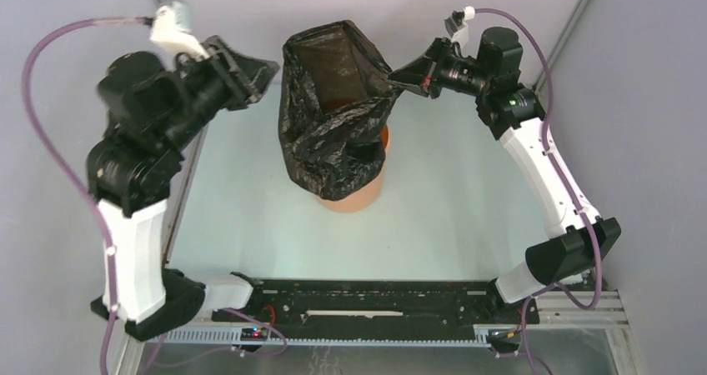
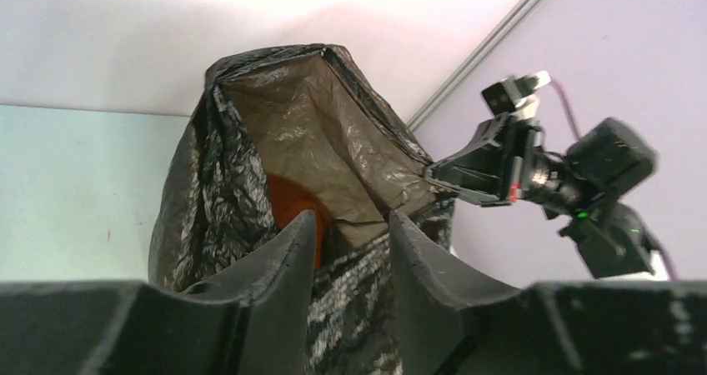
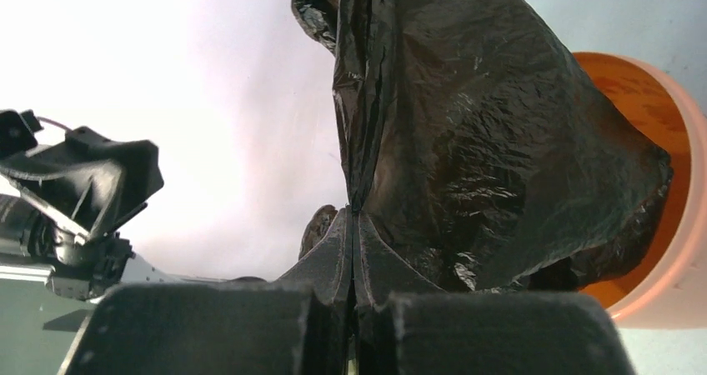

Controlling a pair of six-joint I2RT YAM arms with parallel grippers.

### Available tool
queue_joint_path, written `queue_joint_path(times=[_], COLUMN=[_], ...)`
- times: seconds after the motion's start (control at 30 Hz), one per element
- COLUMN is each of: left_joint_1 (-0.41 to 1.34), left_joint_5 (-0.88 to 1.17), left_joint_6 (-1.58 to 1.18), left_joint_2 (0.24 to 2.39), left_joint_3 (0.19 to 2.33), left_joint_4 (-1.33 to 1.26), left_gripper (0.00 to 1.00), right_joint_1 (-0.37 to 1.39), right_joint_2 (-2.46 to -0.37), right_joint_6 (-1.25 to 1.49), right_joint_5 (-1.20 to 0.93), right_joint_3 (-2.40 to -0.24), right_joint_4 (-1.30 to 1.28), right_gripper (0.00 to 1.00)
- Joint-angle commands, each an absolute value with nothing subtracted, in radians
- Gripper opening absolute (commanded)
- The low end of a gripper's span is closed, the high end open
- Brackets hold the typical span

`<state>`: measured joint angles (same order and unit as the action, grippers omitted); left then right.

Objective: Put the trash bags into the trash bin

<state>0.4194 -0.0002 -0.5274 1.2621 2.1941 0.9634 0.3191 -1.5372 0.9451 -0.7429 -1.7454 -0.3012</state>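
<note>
The black trash bag (image 1: 333, 117) is draped over the orange trash bin (image 1: 357, 197) in the middle of the table. Its mouth stands open and upright, and orange shows through the opening (image 2: 292, 207). My right gripper (image 1: 397, 76) is shut on the bag's right rim and holds it up; the wrist view shows the film pinched between the closed fingers (image 3: 352, 217), with the bin (image 3: 659, 133) behind. My left gripper (image 1: 265, 70) hovers just left of the bag's rim, jaws parted. In its own view, the left gripper (image 2: 354, 229) frames wrinkled bag film (image 2: 350, 308) lying beyond it, ungripped.
The pale table (image 1: 467, 208) has a metal rail along its left edge (image 1: 188, 183). Slanted frame posts rise at the back corners (image 1: 575, 25). A black base bar (image 1: 367, 296) runs along the near edge between the arm bases. Purple cables loop off both arms.
</note>
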Motion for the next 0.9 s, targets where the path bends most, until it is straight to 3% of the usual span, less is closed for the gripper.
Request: queue_joint_path(times=[0.0, 0.1, 0.23, 0.43, 0.57, 0.73, 0.87], left_joint_1=[0.485, 0.499, 0.532, 0.577, 0.582, 0.616, 0.614], left_joint_5=[-0.048, -0.025, -0.053, -0.095, -0.117, -0.139, -0.192], left_joint_6=[-0.425, -0.412, -0.378, -0.374, -0.39, -0.385, -0.354], left_joint_2=[1.46, 1.577, 1.675, 1.697, 1.663, 1.578, 1.604], left_joint_3=[2.242, 2.289, 2.31, 2.067, 1.905, 1.596, 1.555], left_joint_4=[1.02, 1.049, 1.09, 1.075, 1.019, 0.732, 0.612], left_gripper=[0.38, 0.24, 0.16, 0.08, 0.08, 0.11, 0.11], right_joint_1=[0.336, 0.34, 0.347, 0.347, 0.349, 0.347, 0.344], right_joint_2=[-1.51, -1.508, -1.516, -1.517, -1.517, -1.515, -1.531], right_joint_6=[0.912, 0.924, 0.905, 0.887, 0.885, 0.893, 0.874], right_joint_5=[-0.764, -0.772, -0.763, -0.752, -0.747, -0.726, -0.726], right_joint_3=[-1.791, -1.799, -1.838, -1.824, -1.807, -1.771, -1.748], right_joint_4=[-0.254, -0.222, -0.25, -0.264, -0.263, -0.234, -0.223], right_gripper=[0.0, 0.0, 0.0, 0.0, 0.0, 0.0, 0.0])
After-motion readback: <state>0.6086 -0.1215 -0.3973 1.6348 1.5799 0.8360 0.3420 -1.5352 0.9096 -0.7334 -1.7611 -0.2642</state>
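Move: The black bag's open mouth is about 10 cm ahead of the left gripper, 11 cm to its right and 12 cm lower. The orange bin stands beneath the mouth, its middle some 10 cm ahead, 10 cm right and 42 cm below that gripper. The right gripper, holding the bag's right rim, is roughly 10 cm ahead, 22 cm right and 11 cm lower. From the right gripper, the mouth's middle lies about 11 cm left, straight across at its height. Swing the left gripper forward and right over the bag's mouth while dropping, then plunge it nearly straight down inside the bag towards the bin, about 35 cm down in all. Tip the fingers from level to some 50 degrees downward and bring them nearly shut on the way. Keep the right gripper pinching the right rim, letting it rise slightly and settle back. ##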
